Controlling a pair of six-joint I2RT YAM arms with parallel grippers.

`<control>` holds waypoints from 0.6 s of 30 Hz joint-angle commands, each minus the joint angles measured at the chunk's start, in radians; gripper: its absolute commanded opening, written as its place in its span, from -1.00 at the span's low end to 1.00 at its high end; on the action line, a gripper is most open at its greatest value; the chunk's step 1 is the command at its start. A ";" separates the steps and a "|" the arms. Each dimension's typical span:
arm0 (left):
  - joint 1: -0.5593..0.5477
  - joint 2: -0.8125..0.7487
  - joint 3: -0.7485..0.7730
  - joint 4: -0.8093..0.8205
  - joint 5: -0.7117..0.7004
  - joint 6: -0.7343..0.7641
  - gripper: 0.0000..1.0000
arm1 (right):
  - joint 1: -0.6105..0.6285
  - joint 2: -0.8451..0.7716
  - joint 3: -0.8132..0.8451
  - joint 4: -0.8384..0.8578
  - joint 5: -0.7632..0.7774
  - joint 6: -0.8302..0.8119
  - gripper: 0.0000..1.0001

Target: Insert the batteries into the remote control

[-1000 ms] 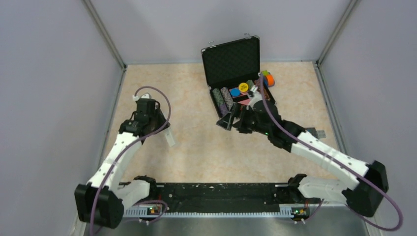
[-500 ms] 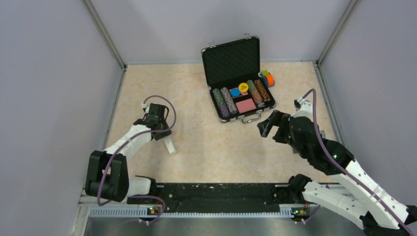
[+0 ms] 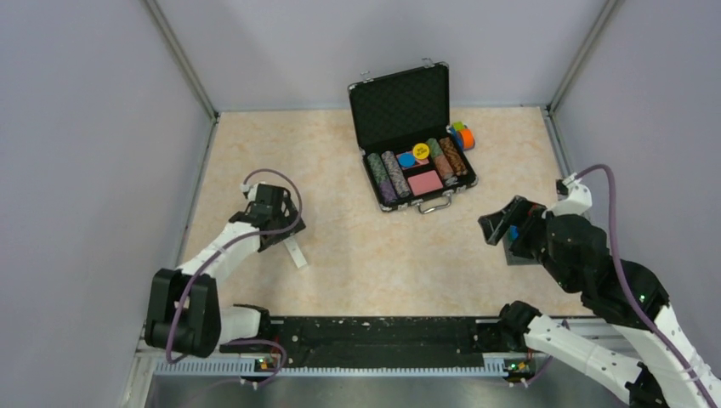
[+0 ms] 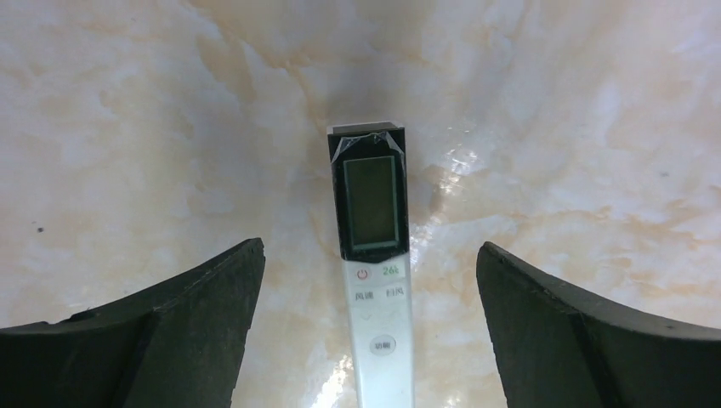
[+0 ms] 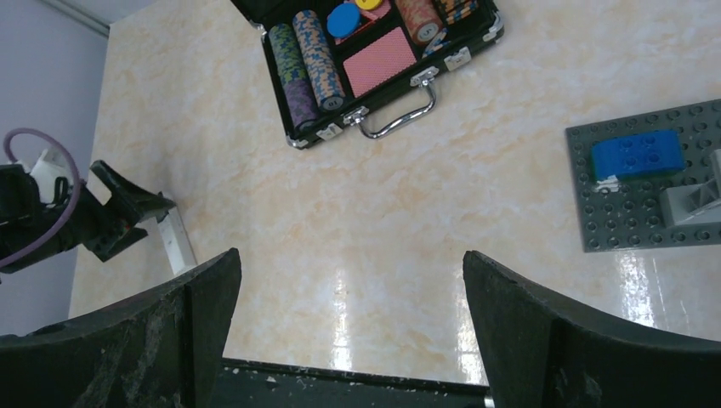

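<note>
The white remote control (image 4: 378, 289) lies flat on the marble table, screen side up, with its dark display end pointing away from my left wrist. My left gripper (image 4: 370, 248) is open, one finger on each side of the remote and clear of it. From above, the remote (image 3: 295, 252) sticks out toward the near edge from under the left gripper (image 3: 285, 231). My right gripper (image 3: 491, 228) is open and empty above the right side of the table. Its own view shows the remote (image 5: 174, 242) far to the left. The batteries are out of view.
An open black case (image 3: 400, 106) of poker chips stands at the back centre, its handle (image 5: 395, 119) facing the arms. A grey baseplate (image 5: 646, 195) carrying a blue brick (image 5: 638, 155) lies under the right arm. Coloured blocks (image 3: 463, 136) sit just to the right of the case.
My left gripper has opened and let go of the remote, which now rests on the table. My right arm has pulled back from the case to the right side.
</note>
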 commanded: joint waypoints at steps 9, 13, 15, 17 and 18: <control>-0.001 -0.691 0.079 -0.226 0.129 -0.006 0.98 | -0.003 -0.176 0.157 -0.167 0.216 -0.096 0.98; -0.001 -0.877 0.173 -0.381 0.073 0.008 0.98 | -0.003 -0.193 0.240 -0.246 0.248 -0.083 0.98; -0.001 -0.941 0.220 -0.473 0.039 0.014 0.98 | -0.002 -0.202 0.278 -0.288 0.259 -0.074 0.98; -0.001 -0.997 0.252 -0.542 0.015 0.018 0.98 | -0.003 -0.214 0.307 -0.312 0.261 -0.070 0.98; -0.001 -1.034 0.267 -0.581 0.006 0.016 0.98 | -0.002 -0.224 0.318 -0.317 0.259 -0.070 0.98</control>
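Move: The remote lies loose on the table between the left gripper's open fingers: its middle is about 5 cm back, 2 cm to the right and 3 cm below. The chip case stands roughly 21 cm ahead of the left gripper and 44 cm to its right. From the right gripper the remote is some 59 cm to the left, 7 cm ahead and 27 cm down; the block plate is about 15 cm to that gripper's right and 8 cm ahead. Lift the left gripper nearly straight up off the remote, about 24 cm, adding a pull back towards the base as it climbs, tipping the fingers up some 40 degrees and keeping them wide open. Meanwhile carry the empty, open right gripper roughly 11 cm to the right, rising and drawing back as well, with a slight clockwise turn and upward tilt, farther from the remote. ##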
